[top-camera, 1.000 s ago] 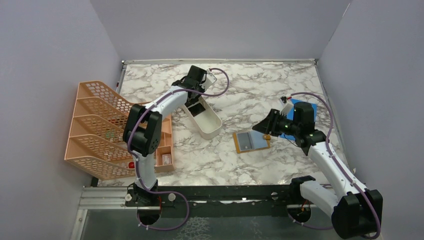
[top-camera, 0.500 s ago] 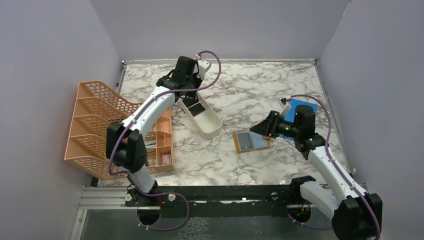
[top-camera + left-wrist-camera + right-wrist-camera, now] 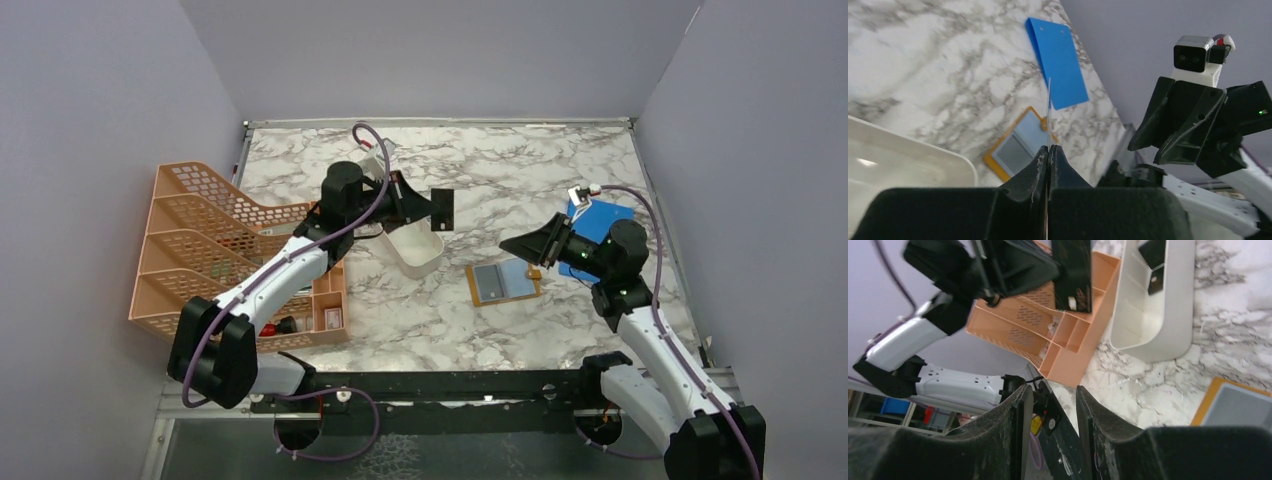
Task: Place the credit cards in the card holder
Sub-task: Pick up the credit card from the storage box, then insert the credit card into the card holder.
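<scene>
My left gripper point(image 3: 424, 206) is shut on a black credit card point(image 3: 441, 208), held roughly flat in the air over the white tray's right side. In the left wrist view that card point(image 3: 1049, 112) shows edge-on between the closed fingertips. The card holder point(image 3: 503, 282) lies open on the marble, orange-tan rim with grey pockets, also seen below the card point(image 3: 1018, 148). My right gripper point(image 3: 512, 243) hovers just above and right of the holder, open with nothing between its fingers point(image 3: 1018, 405). Two more black credit cards point(image 3: 1154, 279) lie in the tray.
A long white tray point(image 3: 418, 258) stands left of the holder. A peach mesh file rack point(image 3: 190, 250) fills the left side. A bright blue flat sheet point(image 3: 602, 216) lies at the right, behind my right arm. Grey walls close in on the table.
The left arm swung away from the tray's far end toward the right, carrying a black card up into the air. The right gripper tilted up a little and its jaws narrowed slightly.
</scene>
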{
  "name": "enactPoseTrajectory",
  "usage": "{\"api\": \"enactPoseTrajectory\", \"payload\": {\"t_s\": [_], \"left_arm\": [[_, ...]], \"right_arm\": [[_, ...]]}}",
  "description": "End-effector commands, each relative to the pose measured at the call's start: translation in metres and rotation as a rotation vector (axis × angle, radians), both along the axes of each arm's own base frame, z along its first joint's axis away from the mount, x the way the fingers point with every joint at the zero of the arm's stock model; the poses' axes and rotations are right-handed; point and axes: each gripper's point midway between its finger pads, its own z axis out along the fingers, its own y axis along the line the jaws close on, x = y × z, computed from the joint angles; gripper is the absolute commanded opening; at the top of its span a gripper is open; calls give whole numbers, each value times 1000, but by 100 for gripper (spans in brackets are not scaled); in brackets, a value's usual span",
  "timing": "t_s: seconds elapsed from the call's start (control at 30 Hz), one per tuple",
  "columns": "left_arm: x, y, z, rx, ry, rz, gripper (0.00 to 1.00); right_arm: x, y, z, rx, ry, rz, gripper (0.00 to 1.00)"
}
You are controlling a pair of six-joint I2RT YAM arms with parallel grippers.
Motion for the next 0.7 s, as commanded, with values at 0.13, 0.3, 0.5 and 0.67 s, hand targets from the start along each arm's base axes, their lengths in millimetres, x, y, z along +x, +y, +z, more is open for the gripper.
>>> {"api": "enactPoseTrajectory", "payload": {"t_s": [0.13, 0.3, 0.5, 0.67], "left_arm": [[-66, -57, 41, -297, 75, -199, 0], [-89, -82, 45, -336, 83, -262, 0], [-96, -99, 40, -338, 95, -285, 0], [-97, -103, 35, -336, 94, -279, 0]], "right_arm": [[-9, 3, 30, 124, -46, 16, 42], [-9, 4, 31, 144, -15, 27, 45], [-14, 5, 34, 157, -18, 36, 36], [-15, 3, 29, 165, -9, 16, 6]]}}
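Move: The left hand holds a credit card, its middle about 2 cm right and 1 cm ahead of the hand point; the right gripper it is taken to is some 10 cm back, 14 cm right and level within a centimetre. From the right hand, the card is about 11 cm ahead and 12 cm left. The card holder lies 3 cm ahead, 2 cm right and some 19 cm below the right hand; the storage box's middle is 8 cm ahead, 6 cm left and 18 cm below the left hand. Keeping its pinch on the card, the left hand swings about 10 cm back and 10 cm right to bring the card's free edge to the right gripper, dipping slightly, then rising to end some 2 cm higher, while its wrist turns about 25 degrees, partly clockwise so the fingers point more squarely right. The right hand rises about 3 cm with a slight roll and waits with its fingers partly open around the card's path, then near the end closes them on the free edge while the left fingers stay shut on the other. ##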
